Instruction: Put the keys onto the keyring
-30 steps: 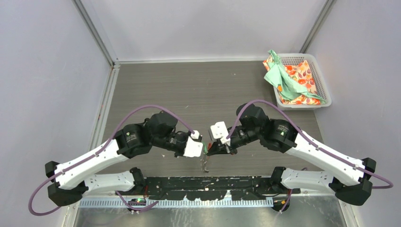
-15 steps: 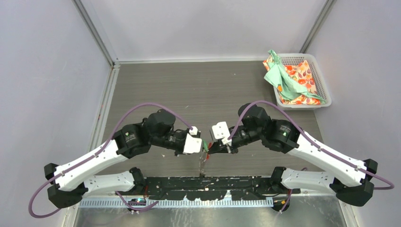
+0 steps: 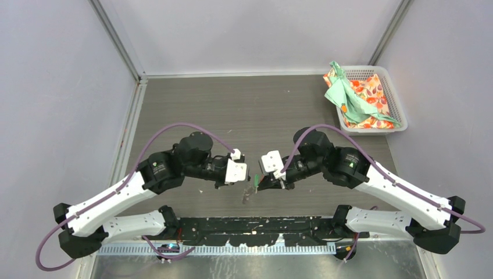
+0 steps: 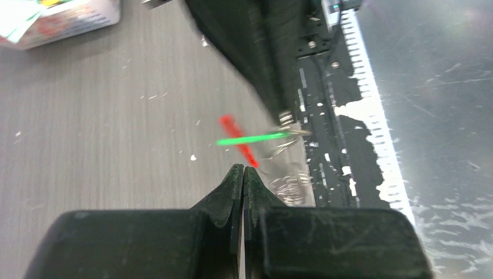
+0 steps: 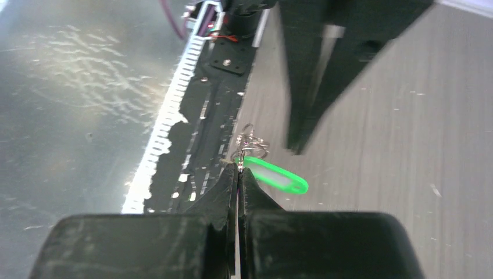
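My right gripper (image 5: 238,167) is shut on the small silver ring of the key with the bright-green tag (image 5: 278,176), held well above the table. More silver loops (image 5: 250,139) hang past its tips. In the left wrist view the keyring's red tab (image 4: 237,139) crosses behind the green tag (image 4: 250,139), with blurred silver metal (image 4: 288,180) beside it. My left gripper (image 4: 243,168) is shut with nothing seen between its jaws. Its tips sit just short of the red tab's near end. From above, the left gripper (image 3: 245,177) and right gripper (image 3: 259,185) face each other, and a grey bunch (image 3: 247,197) dangles below them.
A white basket (image 3: 400,110) holding a green and floral cloth (image 3: 354,99) stands at the back right. A black strip (image 3: 256,224) and a metal sheet (image 3: 383,264) run along the near edge by the arm bases. Grey walls close in the left and right sides.
My left gripper has moved slightly toward the back. The dangling grey bunch has swung slightly left. The right gripper has barely moved.
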### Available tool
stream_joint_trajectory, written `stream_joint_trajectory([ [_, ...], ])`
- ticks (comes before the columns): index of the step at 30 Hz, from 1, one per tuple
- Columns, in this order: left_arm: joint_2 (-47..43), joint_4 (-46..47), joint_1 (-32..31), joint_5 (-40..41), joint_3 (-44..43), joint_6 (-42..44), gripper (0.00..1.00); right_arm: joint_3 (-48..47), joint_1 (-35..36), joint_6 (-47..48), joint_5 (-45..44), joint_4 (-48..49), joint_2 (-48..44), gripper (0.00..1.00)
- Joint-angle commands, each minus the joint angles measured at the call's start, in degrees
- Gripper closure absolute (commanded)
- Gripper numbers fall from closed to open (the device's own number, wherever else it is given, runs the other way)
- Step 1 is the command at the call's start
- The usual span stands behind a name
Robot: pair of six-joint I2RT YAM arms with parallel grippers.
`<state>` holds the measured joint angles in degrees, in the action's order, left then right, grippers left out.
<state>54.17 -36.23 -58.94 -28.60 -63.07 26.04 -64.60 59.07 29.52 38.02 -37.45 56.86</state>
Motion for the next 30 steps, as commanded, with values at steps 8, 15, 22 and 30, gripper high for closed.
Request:
stream_joint_trajectory([
  [8, -1.2, 4.3, 2.2, 3.7, -0.1, -2.1, 1.0, -2.1, 0.8, 0.1, 3.5, -4.6, -2.1, 0.99],
  [15, -2.2, 1.5, 2.2, -5.4, 0.9, -0.9, 1.0, -1.7, 0.7, -0.8, 3.2, -2.2, -1.9, 0.99],
  [22, -2.4, -0.1, 2.2, -6.9, 3.7, 1.6, 0.9, -1.4, 0.7, -0.6, -1.3, -6.3, -2.3, 0.99],
  [30, 0.1, 2.8, 4.4, -5.4, 4.7, 0.6, 0.6, 15.6, -0.2, -20.0, -21.8, 8.6, -8.0, 0.99],
])
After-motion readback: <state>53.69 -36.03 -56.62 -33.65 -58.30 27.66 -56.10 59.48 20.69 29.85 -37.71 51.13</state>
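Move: Just off the left hand's closed tips, the wire ring pinched by the right hand lies about 3 cm back and 3 cm to the right, 1 cm lower. The green tag on it sits about 1 cm back, 2 cm right and 2 cm below the left hand, or roughly 2 cm ahead, 1 cm left and 2 cm below the right hand. Beneath dangles the red-handled keyring plate, some 7 cm below the right hand, 1 cm back and 2 cm left. Springing apart first, the empty left hand jumps about 2 cm forward while the right goes back and slightly right, still pinching the ring. The left then returns, sinks some 3 cm and opens its fingers partway. After a pause the right, hold kept, drops nearly 4 cm, easing forward and farther right, away from the left hand, and turning clockwise about 10 degrees. ##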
